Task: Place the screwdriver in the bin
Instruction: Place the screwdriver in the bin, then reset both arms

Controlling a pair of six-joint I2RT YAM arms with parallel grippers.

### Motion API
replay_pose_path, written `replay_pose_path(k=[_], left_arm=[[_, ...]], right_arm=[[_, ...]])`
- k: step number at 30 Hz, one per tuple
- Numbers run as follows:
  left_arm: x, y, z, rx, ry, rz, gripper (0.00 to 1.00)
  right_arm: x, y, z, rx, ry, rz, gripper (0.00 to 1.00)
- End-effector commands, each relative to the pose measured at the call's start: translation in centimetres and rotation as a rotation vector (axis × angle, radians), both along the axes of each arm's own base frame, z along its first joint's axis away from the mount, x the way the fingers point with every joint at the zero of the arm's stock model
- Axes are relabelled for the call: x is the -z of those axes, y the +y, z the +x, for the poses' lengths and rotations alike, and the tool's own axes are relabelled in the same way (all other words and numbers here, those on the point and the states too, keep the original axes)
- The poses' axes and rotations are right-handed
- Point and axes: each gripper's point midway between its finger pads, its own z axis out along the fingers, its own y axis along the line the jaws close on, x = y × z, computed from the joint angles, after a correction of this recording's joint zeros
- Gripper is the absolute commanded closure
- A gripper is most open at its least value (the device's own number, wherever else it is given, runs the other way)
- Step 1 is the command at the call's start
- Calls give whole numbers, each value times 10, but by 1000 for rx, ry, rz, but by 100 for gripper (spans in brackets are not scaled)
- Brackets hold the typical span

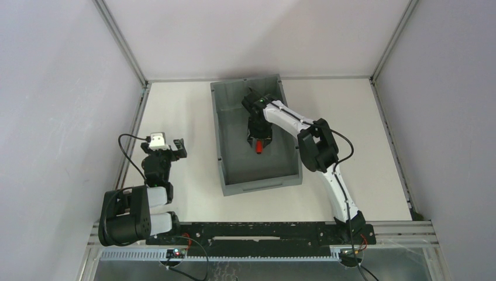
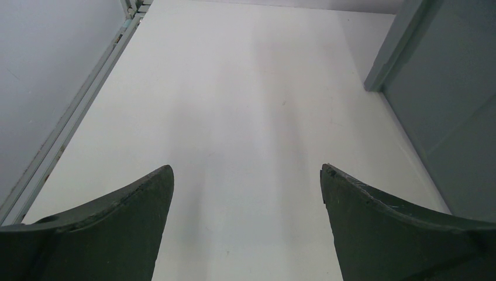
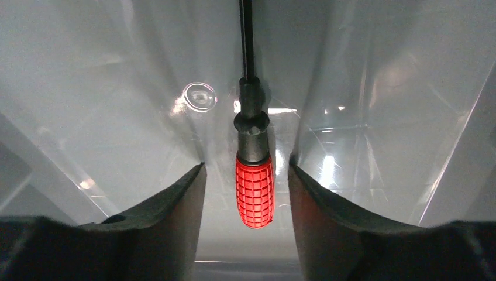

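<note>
The screwdriver [image 3: 254,190], with a red ribbed handle and a thin black shaft, is inside the grey bin [image 3: 117,88], its shaft pointing away from the wrist camera. My right gripper [image 3: 246,167] stands open around the handle, with a gap on each side between the fingers [image 3: 175,205] and the handle. From above, my right gripper [image 1: 258,140] reaches down into the middle of the bin [image 1: 217,126], and the red screwdriver [image 1: 258,145] shows just below it. My left gripper [image 1: 175,146] is open and holds nothing, over the table left of the bin.
The bin's tall grey wall [image 2: 444,99] stands to the right of my left gripper [image 2: 247,170]. A metal frame rail [image 2: 70,123] runs along the table's left edge. White enclosure walls surround the table.
</note>
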Motion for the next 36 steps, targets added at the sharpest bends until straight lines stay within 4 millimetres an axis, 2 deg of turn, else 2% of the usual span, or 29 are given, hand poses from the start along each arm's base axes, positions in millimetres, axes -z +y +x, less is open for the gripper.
replay_pose_path(k=[1,5,12,15,17,20,25,26,28,32,36], left_arm=[[-30,0,11,5,-92,7,0],[-30,-1,10,6,-92,7,0],[-30,0,10,5,-91,8,0],[-30,-1,11,6,-93,7,0],[-30,0,11,4,-92,7,0],[-30,-1,11,6,-93,7,0],[-30,0,11,5,-93,7,0],[-30,-1,11,6,-92,7,0],[-30,0,11,5,-92,7,0],[-30,-1,10,5,-92,8,0],[-30,-1,10,6,-92,7,0]], right_arm=[[-27,-1,5,-21,-57,19,37],[-55,1,7,-31,-107,52,31],[-117,5,9,-87,-229,142,21],[-146,5,10,-117,-300,175,11],[-167,4,12,-137,-356,195,1],[-195,-2,15,-161,-435,205,0],[-238,-24,22,-177,-556,191,0],[-259,-36,24,-176,-620,183,0],[-275,-50,28,-169,-673,168,0],[-300,-81,38,-146,-762,143,0],[-312,-117,48,-111,-830,113,0]])
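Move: On the bin floor, already free between the half-open right fingers, lies the screwdriver, handle towards the robot, its middle about 1 cm ahead of the hand point and 1 cm below. The bin's right wall runs some 10 cm to the right, its far wall stands about 14 cm ahead and 4 cm left. From the idle left hand, the screwdriver is roughly 29 cm right, 1 cm ahead and 9 cm lower. Rising almost straight up off the screwdriver, the right hand backs out of the bin by about 27 cm, its fingers spreading from half open to fully open around the handle. Fingertips swing up and forward some 35 degrees along the way, and late in the climb the hand veers about 7 cm right, towards the bin's right wall, and a few centimetres forward. ##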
